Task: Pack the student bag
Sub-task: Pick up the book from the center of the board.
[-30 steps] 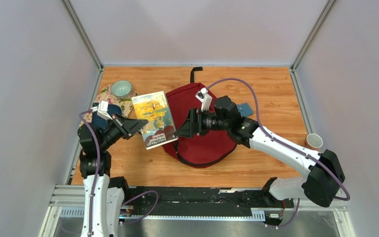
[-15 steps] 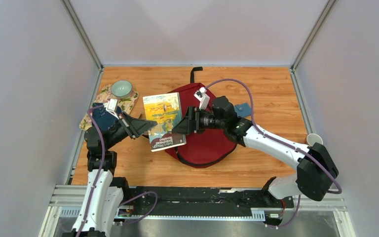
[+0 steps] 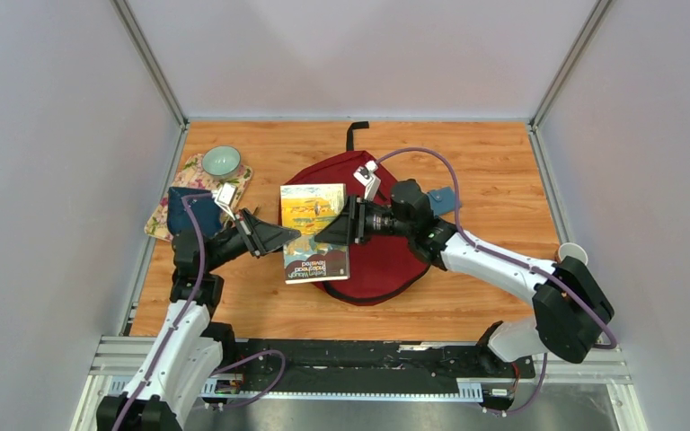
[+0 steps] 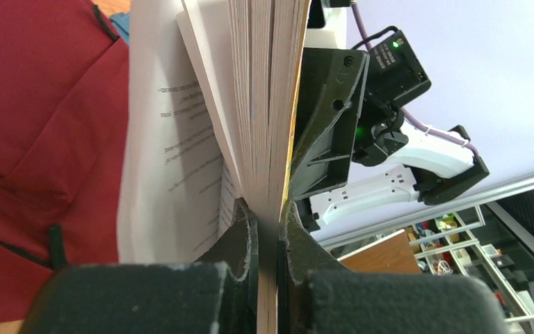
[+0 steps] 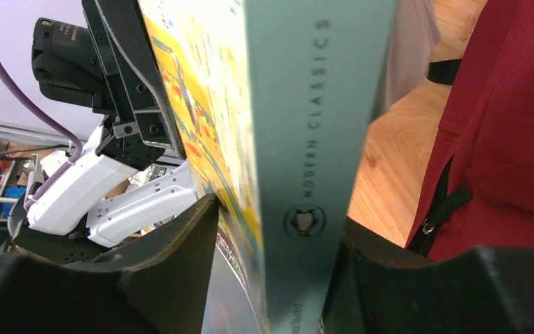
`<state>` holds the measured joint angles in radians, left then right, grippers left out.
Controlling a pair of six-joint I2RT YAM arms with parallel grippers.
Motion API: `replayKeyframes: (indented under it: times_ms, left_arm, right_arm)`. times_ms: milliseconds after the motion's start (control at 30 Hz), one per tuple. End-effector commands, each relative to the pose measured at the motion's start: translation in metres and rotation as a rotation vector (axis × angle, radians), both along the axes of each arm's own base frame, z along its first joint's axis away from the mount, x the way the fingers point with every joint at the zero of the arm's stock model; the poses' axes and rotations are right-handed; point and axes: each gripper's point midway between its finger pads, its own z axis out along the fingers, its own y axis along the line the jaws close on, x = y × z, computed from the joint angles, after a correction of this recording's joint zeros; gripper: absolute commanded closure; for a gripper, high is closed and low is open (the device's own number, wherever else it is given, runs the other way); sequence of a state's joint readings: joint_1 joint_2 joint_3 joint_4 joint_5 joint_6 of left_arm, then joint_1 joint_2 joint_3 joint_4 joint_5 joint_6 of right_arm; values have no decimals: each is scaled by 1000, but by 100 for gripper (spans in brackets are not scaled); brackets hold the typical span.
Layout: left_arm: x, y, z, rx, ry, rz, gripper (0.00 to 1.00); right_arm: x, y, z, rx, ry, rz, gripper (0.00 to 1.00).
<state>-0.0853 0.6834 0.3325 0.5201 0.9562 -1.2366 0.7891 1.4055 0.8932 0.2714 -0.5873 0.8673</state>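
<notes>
The student bag [image 3: 386, 260] is a dark red backpack that lies flat mid-table, and its red fabric also shows at the left of the left wrist view [image 4: 42, 104]. A paperback book [image 3: 313, 229] with a yellow painted cover hangs over the bag's left edge. My left gripper [image 3: 292, 235] is shut on the book's page edge [image 4: 264, 104], the jaws pinching part of the pages while a loose leaf fans out. My right gripper [image 3: 323, 235] comes from the right, its jaws closing on both sides of the grey-green spine [image 5: 313, 104].
A green bowl [image 3: 221, 162] sits on a patterned cloth [image 3: 238, 191] at the back left, with a dark blue pouch [image 3: 189, 211] beside it. A small blue item [image 3: 445, 197] lies right of the bag. A cup [image 3: 572, 254] stands at the right edge.
My left arm has carried the book rightward, to over the bag's left edge. My right gripper has moved in on the spine and its jaws have narrowed onto it.
</notes>
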Motion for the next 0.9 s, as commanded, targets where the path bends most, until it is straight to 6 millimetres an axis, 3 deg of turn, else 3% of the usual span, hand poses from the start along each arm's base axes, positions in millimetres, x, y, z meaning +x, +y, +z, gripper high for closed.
replayKeyframes:
  times_ms: [0,33,100,133,200,233,333,500,867]
  left_arm:
    - [6,2,9,33,-97,42,100]
    - [9,3,-2,69,-69,57,86]
    - [12,5,-6,115,-84,77,70]
    - [14,7,-14,135,-45,96,49]
    - [17,10,-17,173,-49,120,28]
    - [19,13,-24,189,-15,142,24]
    - [23,16,-32,216,8,170,24]
    - [27,15,-31,171,19,178,23]
    - [13,-8,16,-34,-127,22,22]
  right_arm:
    - [-7,-3,31,94,-74,10,57]
    - [-9,-6,34,100,-82,9,62]
    - [-9,-8,37,107,-90,4,77]
    - [-11,-10,41,115,-96,4,80]
    - [-12,-12,45,122,-106,-5,91]
    - [-12,-13,45,125,-106,-9,92]
    - [-15,-18,55,147,-123,-13,99]
    - [-25,-23,70,190,-133,11,100]
    - [-39,-22,87,267,-134,95,100]
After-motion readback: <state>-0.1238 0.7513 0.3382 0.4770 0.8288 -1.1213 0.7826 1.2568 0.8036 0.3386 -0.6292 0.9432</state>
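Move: The book hangs in the air between the hands, its middle about 4 cm to the right of and level with the left fingers, which are already shut on its page edge. It is some 2 cm to the left of the right hand point, whose half-closed fingers straddle the spine. From the right hand, the red bag's middle lies about 15 cm ahead, 7 cm right and 20 cm below; the blue wallet 25 cm ahead, 28 cm right and 21 cm below. The book passes from one grip to the other: the right fingers close on its spine and carry it back, up and to the right, about 5 cm in all. The left fingers open wide off the page edge while that hand sinks about 4 cm and eases forward, then climbs about 2 cm again, still straddling the pages. ##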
